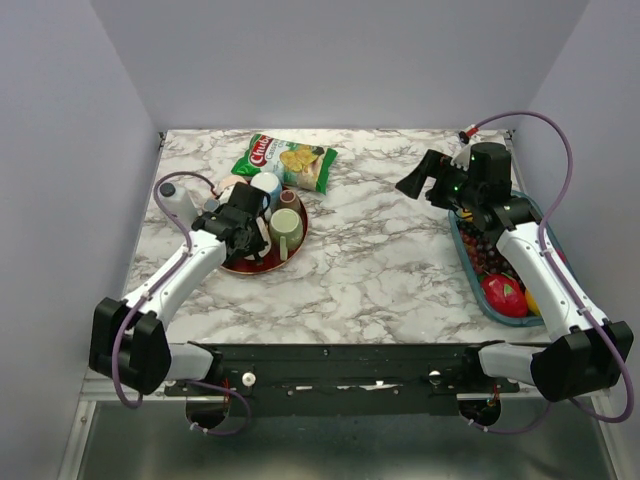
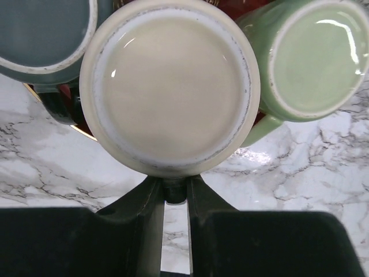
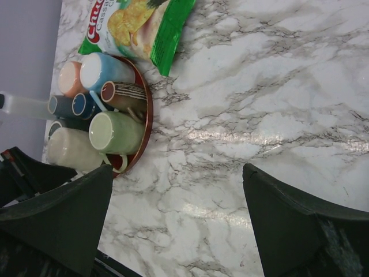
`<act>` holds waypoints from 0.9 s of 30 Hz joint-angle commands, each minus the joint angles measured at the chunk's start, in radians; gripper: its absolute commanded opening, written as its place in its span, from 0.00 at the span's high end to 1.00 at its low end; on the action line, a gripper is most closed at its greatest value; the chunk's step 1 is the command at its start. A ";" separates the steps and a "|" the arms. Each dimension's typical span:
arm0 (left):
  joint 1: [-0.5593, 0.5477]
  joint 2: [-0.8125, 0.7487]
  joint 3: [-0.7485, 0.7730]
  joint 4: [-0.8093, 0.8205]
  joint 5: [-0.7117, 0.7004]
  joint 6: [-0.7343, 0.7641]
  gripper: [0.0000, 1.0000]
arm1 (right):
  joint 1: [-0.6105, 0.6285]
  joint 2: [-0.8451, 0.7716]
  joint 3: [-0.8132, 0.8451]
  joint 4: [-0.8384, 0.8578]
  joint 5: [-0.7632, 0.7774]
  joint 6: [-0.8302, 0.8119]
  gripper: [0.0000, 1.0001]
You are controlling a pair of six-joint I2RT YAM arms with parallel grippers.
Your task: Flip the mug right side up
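A cream mug (image 2: 170,86) is held upside down above the round red tray (image 1: 262,268), its base facing the left wrist camera. My left gripper (image 2: 174,193) is at the mug's near side with its fingers nearly together, pinching a small dark part under the rim that looks like the handle. In the top view the left gripper (image 1: 255,228) covers most of that mug. The cream mug (image 3: 72,149) also shows in the right wrist view. My right gripper (image 1: 418,180) is open and empty, held above the table at the right.
A green mug (image 1: 285,226), a blue mug (image 1: 266,185) and other cups share the red tray. A green chips bag (image 1: 285,160) lies behind it. A white bottle (image 1: 175,198) stands left of it. A teal tray of fruit (image 1: 500,275) sits at the right edge.
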 commanded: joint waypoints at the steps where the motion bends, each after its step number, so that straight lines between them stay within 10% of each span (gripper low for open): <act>1: -0.011 -0.099 0.094 -0.051 -0.054 -0.021 1.00 | 0.007 -0.006 0.004 -0.016 0.009 0.021 0.00; 12: -0.016 -0.170 0.314 -0.024 0.164 -0.011 1.00 | 0.007 0.031 0.022 0.070 -0.273 0.144 0.00; 27: -0.049 0.028 0.416 1.018 0.645 -0.295 1.00 | 0.024 0.009 -0.039 0.625 -0.601 0.526 0.00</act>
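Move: The upside-down cream mug is already pinched by its handle in the left gripper, its middle about 5 cm ahead of the left hand. The right gripper waits roughly 37 cm to the left hand's right, 6 cm farther out and 15 cm higher; the green mug is some 7 cm right and 7 cm ahead, the teal mug 10 cm left and 6 cm ahead, both 4 cm lower. From the right hand, the cream mug lies around 36 cm left, 1 cm back, 15 cm down. Keep the left fingers shut on the cream mug's handle and raise it about 27 cm, straight up at first, then swinging right and somewhat forward towards the right gripper while the wrist tips the mug over by some 60 degrees, fingers ending nearly level. Meanwhile bring the open right gripper left and up to meet it, rolling its left side up and turning counter-clockwise. ##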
